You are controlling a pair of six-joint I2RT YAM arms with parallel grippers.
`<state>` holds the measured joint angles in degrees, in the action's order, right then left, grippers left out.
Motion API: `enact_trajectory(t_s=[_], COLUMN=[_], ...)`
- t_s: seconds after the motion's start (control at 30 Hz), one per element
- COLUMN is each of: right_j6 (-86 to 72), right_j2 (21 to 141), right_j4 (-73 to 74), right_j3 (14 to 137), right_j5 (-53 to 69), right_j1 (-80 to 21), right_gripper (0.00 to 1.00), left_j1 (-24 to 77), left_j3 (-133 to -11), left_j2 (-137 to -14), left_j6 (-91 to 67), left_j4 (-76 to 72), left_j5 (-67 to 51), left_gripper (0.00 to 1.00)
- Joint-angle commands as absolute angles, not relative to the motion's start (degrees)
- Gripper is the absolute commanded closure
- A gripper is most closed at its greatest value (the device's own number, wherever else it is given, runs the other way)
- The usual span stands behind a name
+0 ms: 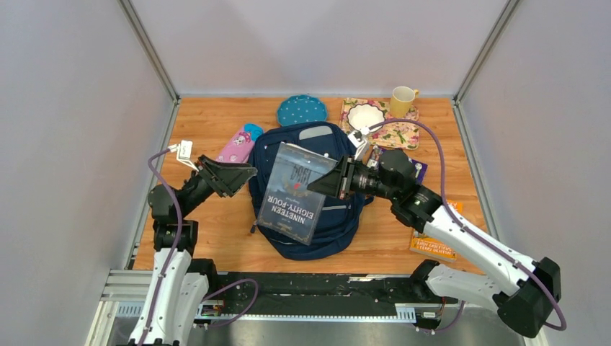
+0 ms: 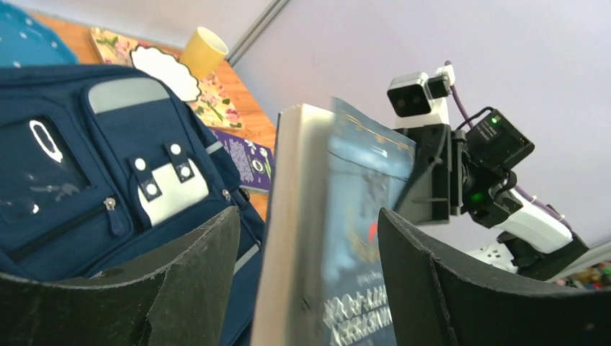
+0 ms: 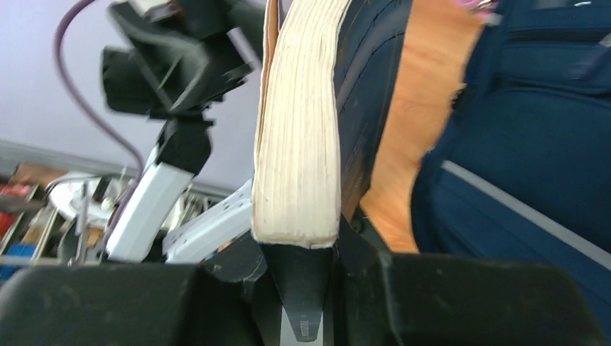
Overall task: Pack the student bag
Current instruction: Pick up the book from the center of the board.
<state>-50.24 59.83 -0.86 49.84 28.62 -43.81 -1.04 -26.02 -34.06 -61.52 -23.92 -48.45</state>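
The student bag (image 1: 339, 220), a navy backpack, lies flat in the middle of the table. Above it a dark paperback book (image 1: 295, 191) titled Nineteen Eighty-Four hangs tilted. My right gripper (image 1: 337, 180) is shut on the book's right edge, and the pale page block (image 3: 299, 144) rises from between its fingers (image 3: 302, 245). My left gripper (image 1: 243, 175) stands open at the book's left edge. In the left wrist view the book (image 2: 339, 216) stands beyond the spread fingers (image 2: 308, 216), its cover partly hidden by the right-hand one. The bag's front pockets (image 2: 72, 187) lie below.
A pink pencil case (image 1: 236, 146) lies left of the bag and a teal dotted pouch (image 1: 302, 109) behind it. At the back right a floral mat (image 1: 395, 133) carries a white bowl (image 1: 366, 115) and a yellow mug (image 1: 402, 101). An orange book (image 1: 434, 246) lies front right.
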Motion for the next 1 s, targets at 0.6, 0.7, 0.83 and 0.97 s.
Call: enact_trajectory(t_s=[0.6, 0.7, 0.83, 0.97], right_j6=[-55.7, -55.0, -55.9, -57.9], right_j2=[60.3, 58.6, 58.5, 59.1], right_j4=[-14.4, -15.6, -21.5, -27.2], right_j3=[52.7, 51.8, 49.9, 49.9], right_j5=[38.1, 40.2, 43.2, 47.3], right_j1=[-43.2, -43.2, -43.2, -43.0], right_gripper=[1.0, 1.0, 1.0, 1.0], left_j1=[16.0, 16.0, 16.0, 16.0], left_j3=[-29.7, -28.6, -26.9, -25.9], left_j2=[-42.5, -42.4, -42.8, -44.2], left_j6=[-43.8, -44.8, -50.6, -56.5], left_j4=[-13.0, -16.3, -25.1, -36.2], left_j5=[-43.3, -43.1, -46.3, -50.1], left_gripper=[0.22, 0.22, 0.21, 0.21])
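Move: The book, already gripped by the right hand, has its middle about 13 cm to the right of the open left hand, some 4 cm nearer the base and 3 cm lower. From the right hand, that middle is about 6 cm left, 1 cm back and 3 cm below. The backpack lies roughly 25 cm beneath, its middle 9 cm ahead and 17 cm right of the left hand; the pink pencil case is some 23 cm ahead, 6 cm left and 29 cm below. The book stays clamped by its right edge while the right hand swings it about 2.5 cm forward and right, dipping, then back, left and up, turning counter-clockwise on the return. The left hand, fingers open throughout, goes about 6 cm right and down towards the book's left edge, turning clockwise some 15 degrees, then rises about 3 cm with that edge coming between its fingers. ##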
